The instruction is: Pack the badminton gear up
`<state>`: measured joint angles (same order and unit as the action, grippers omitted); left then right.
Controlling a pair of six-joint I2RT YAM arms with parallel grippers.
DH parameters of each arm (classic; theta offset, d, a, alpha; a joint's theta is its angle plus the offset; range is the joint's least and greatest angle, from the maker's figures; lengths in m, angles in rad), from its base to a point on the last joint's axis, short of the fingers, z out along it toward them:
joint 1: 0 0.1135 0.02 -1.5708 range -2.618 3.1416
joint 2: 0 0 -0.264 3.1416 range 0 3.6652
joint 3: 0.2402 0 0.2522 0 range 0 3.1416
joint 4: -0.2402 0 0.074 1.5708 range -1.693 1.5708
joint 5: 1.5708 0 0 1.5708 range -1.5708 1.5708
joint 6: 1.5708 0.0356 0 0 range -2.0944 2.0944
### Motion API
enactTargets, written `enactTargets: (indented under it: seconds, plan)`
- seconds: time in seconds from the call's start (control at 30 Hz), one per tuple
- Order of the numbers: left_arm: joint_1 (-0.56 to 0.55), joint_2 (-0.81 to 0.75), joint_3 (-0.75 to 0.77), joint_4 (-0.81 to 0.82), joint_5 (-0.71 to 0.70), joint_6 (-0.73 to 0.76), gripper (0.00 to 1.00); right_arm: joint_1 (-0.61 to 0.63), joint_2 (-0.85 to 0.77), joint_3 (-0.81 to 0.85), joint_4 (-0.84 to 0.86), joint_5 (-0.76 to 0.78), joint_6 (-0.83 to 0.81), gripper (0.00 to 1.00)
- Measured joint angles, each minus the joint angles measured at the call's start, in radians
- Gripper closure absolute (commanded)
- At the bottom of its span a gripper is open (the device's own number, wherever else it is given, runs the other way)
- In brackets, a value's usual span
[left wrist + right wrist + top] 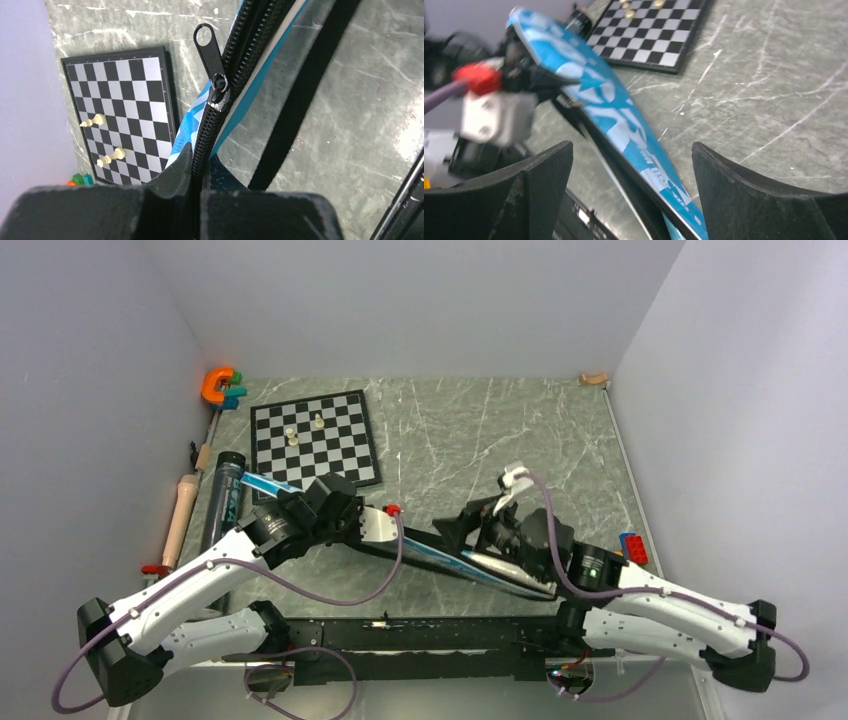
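The blue bag [262, 483] lies slantwise across the table, from beside the chessboard down to the right arm. My left gripper [412, 536] is shut on the bag's black zip edge [220, 105], and the zip pull [209, 52] stands up just beyond the fingers. The bag's black strap [305, 90] hangs beside it. In the right wrist view the bag [624, 125] passes between and below my right gripper [632, 147], which is open wide and touches nothing. A long black tube [222, 505] lies on the table left of the bag.
The chessboard [315, 440] with small pale pieces sits behind the bag. An orange clamp [218, 385] is in the far left corner. A beige handle [180, 515] lies by the left wall. A red and blue block [632, 546] rests at the right edge.
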<state>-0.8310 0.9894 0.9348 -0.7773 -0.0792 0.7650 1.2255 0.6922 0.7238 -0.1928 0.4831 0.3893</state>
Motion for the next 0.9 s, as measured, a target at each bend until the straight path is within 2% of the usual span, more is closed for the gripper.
enactTargets:
  seconds: [0.1, 0.17, 0.27, 0.53, 0.7, 0.9]
  plan:
    - [-0.002, -0.007, -0.021, 0.044, -0.026, -0.024, 1.0, -0.208, 0.058, -0.012, 0.048, -0.154, 0.101, 0.18]
    - [-0.002, -0.008, -0.025, 0.061, -0.041, -0.04, 1.0, -0.344, 0.111, -0.011, 0.1, -0.268, 0.174, 0.19]
    - [-0.002, -0.009, -0.029, 0.078, -0.056, -0.068, 1.0, -0.456, 0.216, -0.008, 0.175, -0.419, 0.266, 0.19]
    - [-0.011, -0.023, -0.067, 0.137, -0.092, -0.101, 1.0, -0.475, 0.479, 0.104, 0.333, -0.737, 0.409, 0.19]
    - [-0.014, -0.021, -0.067, 0.141, -0.095, -0.101, 1.0, -0.475, 0.55, 0.103, 0.412, -0.838, 0.479, 0.2]
    - [-0.017, -0.014, -0.067, 0.148, -0.099, -0.101, 1.0, -0.475, 0.625, 0.103, 0.469, -0.915, 0.534, 0.29]
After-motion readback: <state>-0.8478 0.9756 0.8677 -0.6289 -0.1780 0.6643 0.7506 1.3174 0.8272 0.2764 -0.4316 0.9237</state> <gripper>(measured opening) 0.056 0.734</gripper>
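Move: In front of the left hand's pinch on the zip edge, the zip pull stands about 4 cm to that hand's right, roughly level fore and aft and a touch higher. From the open right hand the zip pull lies some 13 cm left, 4 cm ahead and 8 cm lower. The racket handles at the bag's open end are about 10 cm right of the right hand, level fore and aft, 18 cm below; the chessboard is about 31 cm ahead, 28 cm left and 27 cm below it. Swinging towards the zip pull, the right hand first goes forward about 8 cm, then left about 11 cm, sinking nearly 4 cm overall while easing slightly back. Its wrist tips down by over 30 degrees and turns counter-clockwise; the fingers narrow a little but stay open. The left hand keeps its pinch on the zip edge, shifting forward barely 2 cm with a slight turn. ##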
